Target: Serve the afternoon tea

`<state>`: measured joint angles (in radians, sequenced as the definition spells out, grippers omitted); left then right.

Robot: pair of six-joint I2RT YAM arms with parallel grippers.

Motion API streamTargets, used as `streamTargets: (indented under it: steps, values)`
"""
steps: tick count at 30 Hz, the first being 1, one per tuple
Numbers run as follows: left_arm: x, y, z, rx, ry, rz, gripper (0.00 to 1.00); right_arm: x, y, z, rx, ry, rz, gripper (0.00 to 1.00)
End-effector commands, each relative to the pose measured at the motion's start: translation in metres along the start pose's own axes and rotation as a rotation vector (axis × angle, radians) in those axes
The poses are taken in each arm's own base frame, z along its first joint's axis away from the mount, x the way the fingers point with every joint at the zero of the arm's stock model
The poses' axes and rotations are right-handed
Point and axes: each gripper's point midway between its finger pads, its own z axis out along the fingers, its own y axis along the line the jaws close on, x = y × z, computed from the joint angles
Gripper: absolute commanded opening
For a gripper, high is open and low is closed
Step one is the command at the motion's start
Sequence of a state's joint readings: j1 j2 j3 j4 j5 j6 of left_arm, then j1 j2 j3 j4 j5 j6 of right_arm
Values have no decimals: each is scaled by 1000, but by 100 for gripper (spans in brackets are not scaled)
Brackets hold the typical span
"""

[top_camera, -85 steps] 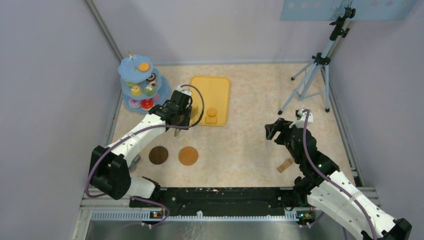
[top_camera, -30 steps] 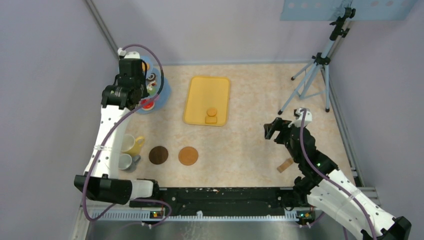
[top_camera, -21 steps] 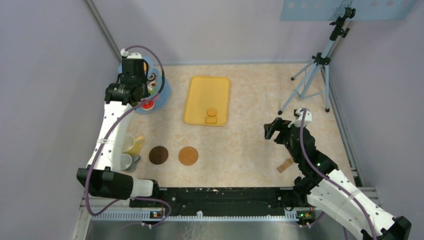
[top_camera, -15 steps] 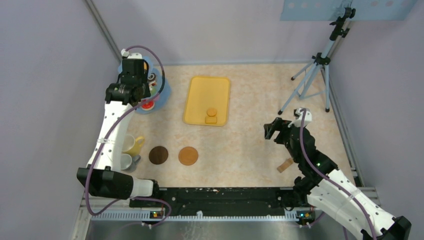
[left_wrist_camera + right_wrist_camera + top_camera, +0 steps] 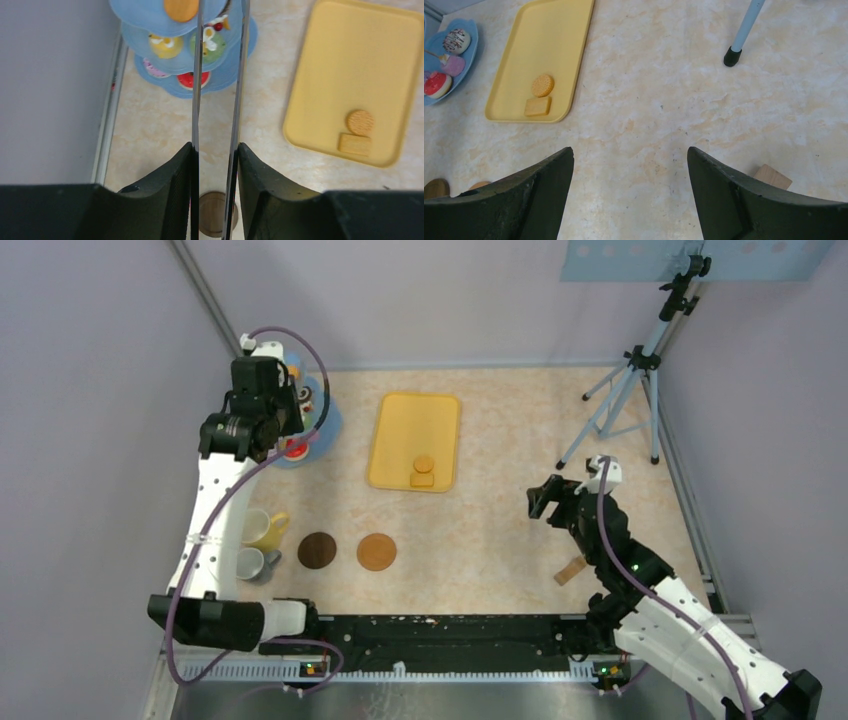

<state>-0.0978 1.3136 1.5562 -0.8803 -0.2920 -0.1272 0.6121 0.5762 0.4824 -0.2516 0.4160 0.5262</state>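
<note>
My left gripper (image 5: 262,410) (image 5: 215,150) is shut on the long metal tongs (image 5: 240,75), held above the blue tiered stand (image 5: 322,425) (image 5: 150,12). The tong arms are slightly apart and point at the stand. An orange biscuit (image 5: 180,7) lies on its top tier; yellow (image 5: 165,44), green (image 5: 212,46) and red (image 5: 187,80) cakes sit lower. A round biscuit (image 5: 424,463) and a rectangular biscuit (image 5: 422,479) lie on the yellow tray (image 5: 415,410). The yellow mug (image 5: 262,529), grey-white mug (image 5: 250,563) and two brown coasters (image 5: 317,550) (image 5: 377,551) are near left. My right gripper (image 5: 545,500) (image 5: 630,165) is open and empty.
A tripod (image 5: 625,390) stands at the back right, one foot showing in the right wrist view (image 5: 730,56). A small wooden block (image 5: 571,570) (image 5: 772,176) lies by my right arm. Walls close in on the left, back and right.
My left arm swung with the tongs from the tray's left edge to over the tiered stand, then shifted slightly. The mugs came into view. The right arm has not moved.
</note>
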Motion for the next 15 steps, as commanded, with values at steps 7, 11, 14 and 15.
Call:
streamTargets:
  steps: [7,11,14,15]
  values:
    - [25,-109,-61,427,-33,201,41,-15,8,3,-18,-41,30,82]
    - [89,-149,-44,491,105,263,43,-14,8,4,-13,-33,32,82]
    - [104,-166,-37,513,114,241,43,-12,8,3,-13,-27,35,82]
    - [108,-172,-36,517,112,242,43,-11,8,3,-13,-24,37,82]
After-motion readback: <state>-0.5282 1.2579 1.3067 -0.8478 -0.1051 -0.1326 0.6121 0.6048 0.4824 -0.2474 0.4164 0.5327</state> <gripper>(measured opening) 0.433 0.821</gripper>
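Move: The round biscuit left on the yellow tray lies about 25 cm to the right of the left hand, which holds the tongs, some 3 cm nearer the base and roughly 30 cm lower. The rectangular biscuit is about 4 cm nearer the base than the round one, and the tray's middle about 4 cm farther out. The cake stand's top tier is 8 cm ahead of the left hand, 3 cm left and 9 cm below. From the right hand the round biscuit is some 26 cm left, 7 ahead, 17 below. Towards the two biscuits on the tray, the left hand swings right about 16 cm with the tongs still in its grip, drawing back some 6 cm. It first lifts 3 or 4 cm away from the cake stand's top tier, then drops to end about 8 cm below its starting height. The wrist turns some 30 degrees clockwise and finally tips down; the grip's opening stays the same. ##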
